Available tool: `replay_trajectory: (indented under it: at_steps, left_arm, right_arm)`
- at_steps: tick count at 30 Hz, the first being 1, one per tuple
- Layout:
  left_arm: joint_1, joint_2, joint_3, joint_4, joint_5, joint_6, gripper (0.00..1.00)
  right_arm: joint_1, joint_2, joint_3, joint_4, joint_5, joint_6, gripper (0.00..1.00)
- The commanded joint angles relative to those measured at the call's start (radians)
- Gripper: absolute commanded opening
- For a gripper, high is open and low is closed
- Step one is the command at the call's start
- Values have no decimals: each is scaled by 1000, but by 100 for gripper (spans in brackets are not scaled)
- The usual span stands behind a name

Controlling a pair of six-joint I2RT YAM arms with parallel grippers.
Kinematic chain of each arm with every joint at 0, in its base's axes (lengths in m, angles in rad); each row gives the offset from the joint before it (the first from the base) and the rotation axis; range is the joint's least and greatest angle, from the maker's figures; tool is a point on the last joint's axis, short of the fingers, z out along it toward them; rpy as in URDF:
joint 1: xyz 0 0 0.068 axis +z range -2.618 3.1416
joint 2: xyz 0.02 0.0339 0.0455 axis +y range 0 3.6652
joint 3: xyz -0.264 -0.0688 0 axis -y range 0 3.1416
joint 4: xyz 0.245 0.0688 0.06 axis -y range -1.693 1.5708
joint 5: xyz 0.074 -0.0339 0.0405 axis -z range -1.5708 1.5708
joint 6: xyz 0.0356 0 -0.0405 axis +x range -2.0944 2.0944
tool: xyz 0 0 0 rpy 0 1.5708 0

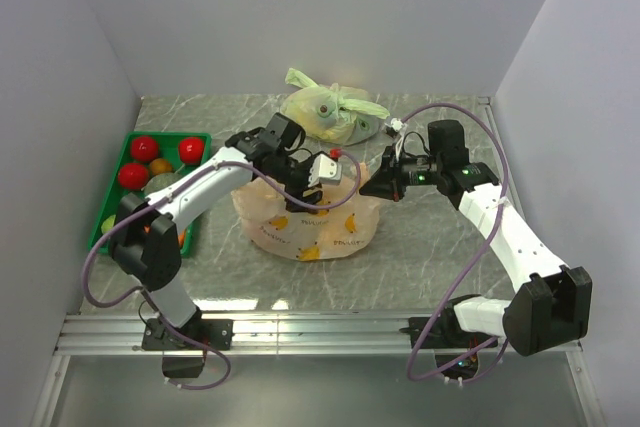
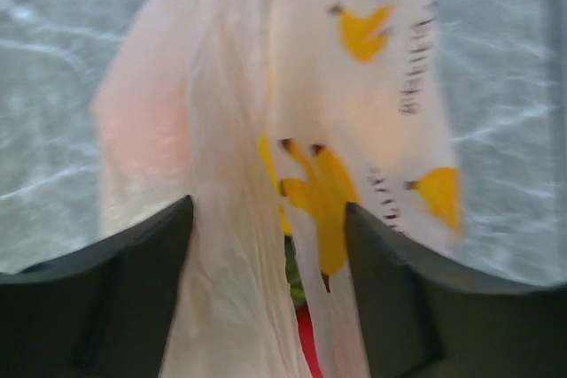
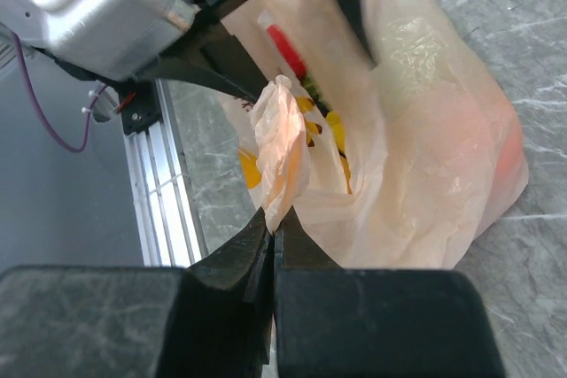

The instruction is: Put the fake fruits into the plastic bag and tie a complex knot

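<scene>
The peach-orange plastic bag (image 1: pixel 305 222) with banana prints lies at mid-table, with fake fruits inside it. A red and a green fruit (image 2: pixel 301 307) show through its mouth. My left gripper (image 1: pixel 320 173) hangs over the bag's top, jaws open, with loose folds of the bag (image 2: pixel 239 245) between its fingers (image 2: pixel 133 298). To the right, my right gripper (image 1: pixel 375 185) is shut on a twisted bag handle (image 3: pixel 282 148), pinching its end at the fingertips (image 3: pixel 274 219). More fruits, red (image 1: pixel 143 146) and orange (image 1: pixel 160 166), sit in the green tray. The knot does not show in any view.
The green tray (image 1: pixel 122 152) lies along the left wall. A knotted pale green bag (image 1: pixel 330 112) sits at the back centre. White walls close in the left, back and right. An aluminium rail (image 1: pixel 320 327) runs along the near edge by the arm bases.
</scene>
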Motion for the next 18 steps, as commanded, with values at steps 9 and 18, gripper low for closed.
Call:
replay_trajectory:
  at_steps: [9, 18]
  left_arm:
    - [-31, -21, -21, -127, 151, -43, 76]
    - [3, -24, -121, -111, 229, 3, 1]
  right_arm:
    - [0, -7, 11, 88, 1, 60, 0]
    - [-1, 87, 25, 344, 33, 255, 0]
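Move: The loose plastic on the near side of the plastic bag, by the banana prints, lies about 6 cm back from the left hand, level sideways and some 4 cm lower. The bag corner still pinched in the right hand stands about 15 cm right, 3 cm ahead and 6 cm higher; the knotted bag is some 22 cm ahead, 7 cm right, 9 cm lower. From the right hand, the loose plastic is about 9 cm back, 15 cm left, 10 cm down. The left hand draws back 6 cm, dipping, and shuts on the bag's near side; the right keeps hold. ##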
